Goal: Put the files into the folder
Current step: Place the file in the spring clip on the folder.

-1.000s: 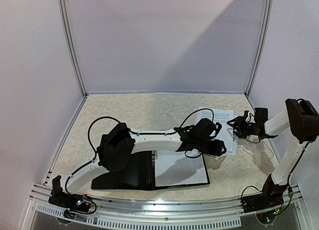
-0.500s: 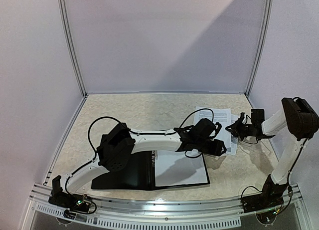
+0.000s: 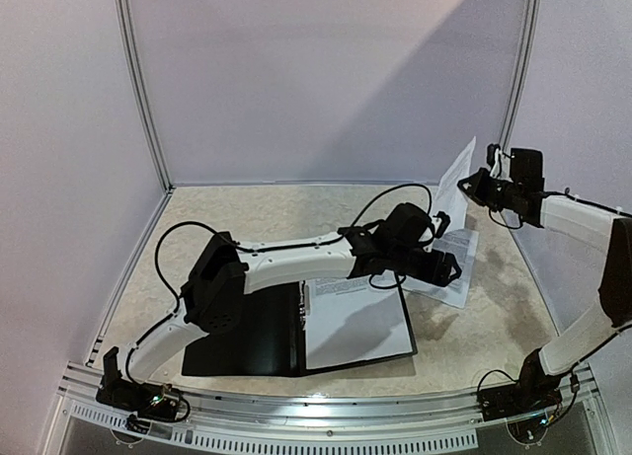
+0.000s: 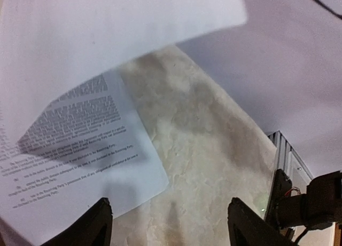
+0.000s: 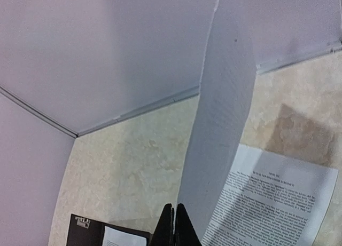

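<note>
The black folder (image 3: 247, 341) lies open at the near middle, with one printed file sheet (image 3: 357, 325) on its right half. Another file sheet (image 3: 456, 282) lies flat on the table to its right. My right gripper (image 3: 467, 186) is raised at the back right, shut on a third sheet (image 3: 458, 172) that hangs in the air. In the right wrist view that sheet (image 5: 224, 123) runs up from the closed gripper (image 5: 174, 224). My left gripper (image 3: 451, 270) hovers open over the flat sheet (image 4: 80, 150), with nothing between its fingers (image 4: 100, 222).
Pale walls (image 3: 326, 80) enclose the table on three sides, and a metal rail (image 3: 326, 430) runs along the near edge. The left arm (image 3: 286, 263) stretches across above the folder. The right arm's base (image 3: 533, 381) stands at the near right.
My right gripper has shut on a sheet and lifted it up and back off the table. My left gripper moved slightly right and opened wider.
</note>
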`<state>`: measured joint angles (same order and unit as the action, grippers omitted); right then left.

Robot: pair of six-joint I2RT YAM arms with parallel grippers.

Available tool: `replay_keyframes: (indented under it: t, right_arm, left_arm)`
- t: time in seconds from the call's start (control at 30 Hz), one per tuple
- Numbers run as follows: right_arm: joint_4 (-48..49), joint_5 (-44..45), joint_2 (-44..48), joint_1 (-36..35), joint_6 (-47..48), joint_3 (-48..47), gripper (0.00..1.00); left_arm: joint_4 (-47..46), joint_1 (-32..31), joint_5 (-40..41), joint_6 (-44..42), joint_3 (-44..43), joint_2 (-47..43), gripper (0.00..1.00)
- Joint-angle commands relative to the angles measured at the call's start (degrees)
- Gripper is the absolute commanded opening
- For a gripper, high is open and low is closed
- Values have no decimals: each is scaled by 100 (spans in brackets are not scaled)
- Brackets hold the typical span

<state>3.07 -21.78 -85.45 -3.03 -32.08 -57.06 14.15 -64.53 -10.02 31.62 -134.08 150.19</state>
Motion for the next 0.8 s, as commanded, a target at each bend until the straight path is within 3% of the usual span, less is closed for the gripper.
replay_keyframes:
  t: [0.0,0.23,0.33,0.43,0.6,0.77]
  right_arm:
    - [-787,236,470,-88,304,-403,0]
    - [-1163,-264,1021,-401,379,-791,0]
    - [-1348,-641,1182,-517,412,-912,0]
    - [-1512,-1136,1303,-698,275,-1021,0]
    - [-1673,-1918,1207,-1448,-11,-1024,0]
    - [-1745,-1850,1073,-2486,-136,-935,0]
  left_arm:
    - [282,124,307,-537,-37,-1038,75]
    - [868,421,586,-920,434,-2127,75]
    - [1449,694,943,-1204,1024,-2778,75]
    - [1641,1002,1751,-1385,2217,-3688,74]
    - [979,1800,3010,-1794,4648,-5281,75]
    - [282,2834,3082,-1543,6293,-6341,76]
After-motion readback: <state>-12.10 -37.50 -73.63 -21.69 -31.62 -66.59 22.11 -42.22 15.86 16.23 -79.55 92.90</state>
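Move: Holding the lifted file by its edge, the right hand has the spring clip on the folder's spine about 33 cm to its left, 22 cm back and 21 cm below. The filed sheet lies 21 cm left and 22 cm back, and the remaining sheet about 10 cm back and nearly level sideways, both on the table. For the empty left hand, the spine clip is some 35 cm left, 5 cm back and 11 cm below. Carrying the file with fingers still shut, the right hand first rises, then sweeps left about 15 cm and back some 12 cm towards the folder, ending 11 cm higher and turned about 35 degrees counter-clockwise. The open left hand clears the way: up 20 cm, then fast to its left, 37 cm in all, drifting forward and turning counter-clockwise before sinking a little. ##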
